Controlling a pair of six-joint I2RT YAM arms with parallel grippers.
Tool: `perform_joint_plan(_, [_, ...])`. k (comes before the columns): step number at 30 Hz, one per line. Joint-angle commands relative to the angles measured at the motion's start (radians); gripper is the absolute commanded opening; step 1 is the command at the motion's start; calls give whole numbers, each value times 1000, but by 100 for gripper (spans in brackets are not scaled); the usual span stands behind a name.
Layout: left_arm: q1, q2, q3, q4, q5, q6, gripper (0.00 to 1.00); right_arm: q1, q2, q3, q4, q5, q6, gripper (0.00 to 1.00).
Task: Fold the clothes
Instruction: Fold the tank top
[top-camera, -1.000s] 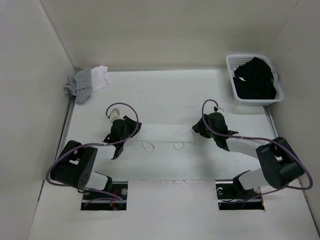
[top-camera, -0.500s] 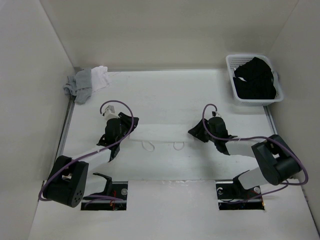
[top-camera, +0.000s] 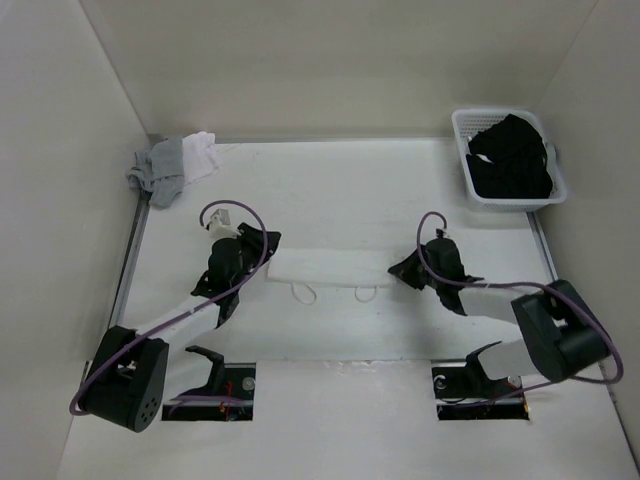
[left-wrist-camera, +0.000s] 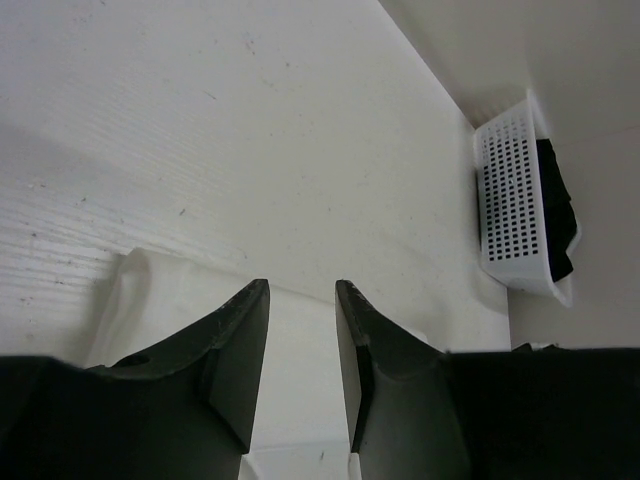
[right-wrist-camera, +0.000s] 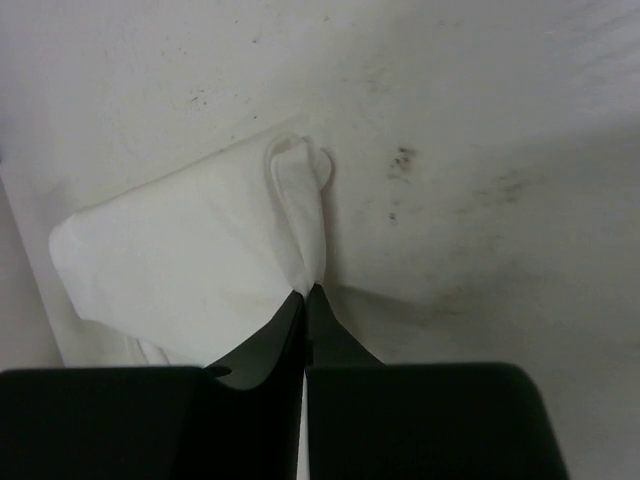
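The clothes are one small white camisole (top-camera: 330, 266), lying as a narrow band across the middle of the table. Its two strap loops (top-camera: 300, 292) hang toward the near side. My right gripper (top-camera: 398, 270) is at the band's right end. In the right wrist view it (right-wrist-camera: 305, 290) is shut on a bunched edge of the white fabric (right-wrist-camera: 190, 260). My left gripper (top-camera: 268, 250) is at the band's left end. In the left wrist view it (left-wrist-camera: 300, 287) stands open, a gap between its fingers, with the fabric (left-wrist-camera: 170, 300) lying beneath them.
A white perforated basket (top-camera: 465, 150) holding black garments (top-camera: 510, 160) stands at the back right; it also shows in the left wrist view as the basket (left-wrist-camera: 515, 200). A grey and white garment pile (top-camera: 170, 165) lies in the back left corner. White walls enclose the table.
The right gripper has closed on the camisole's right end and drawn slightly nearer. The left gripper has risen a little. The band now stands out more plainly from the table.
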Motion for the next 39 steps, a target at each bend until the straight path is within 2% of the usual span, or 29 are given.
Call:
perform_joint_plan(1, [-21,-7,6,22,4,-1,32,-29,-161,-36,-78,57,-28,2])
perform_joint_plan(7, [-41,20,-6,24,4,-5,33,-5,-518,-15,-415,188,-99,3])
perform_joint_plan(9, [-46,20,-7,25,4,-10,33,24,-574,39,-506,225,-131,3])
perform_joint_plan(12, [-54,15,-4,27,7,-10,33,87,-566,140,-582,266,-166,3])
perform_joint_plan(20, [-45,-40,-40,33,16,-13,34,291,-272,454,-652,361,-221,6])
perform_joint_plan(34, [27,-131,-96,32,61,-11,36,477,323,962,-750,361,-215,5])
perform_joint_plan(35, [35,-134,-95,27,68,-13,36,484,361,985,-749,355,-205,6])
perform_joint_plan(37, [41,-141,-90,22,87,-14,36,494,403,1007,-735,340,-172,16])
perform_joint_plan(39, [35,-148,-81,16,85,-14,36,497,411,1002,-688,309,-140,31])
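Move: The right hand already pinches the right end of the folded tank top at table height; the tank top's left end, which it goes towards, lies roughly 28 cm to its left and about level. The near strap loop is some 6 cm left and 5 cm back, the far strap loop about 21 cm left and 5 cm back. From the raised left hand, the tank top's left end is about 3 cm back and 12 cm below. Right hand arcs the held end about 19 cm left, rising some 14 cm then lowering, fingers starting to open. ##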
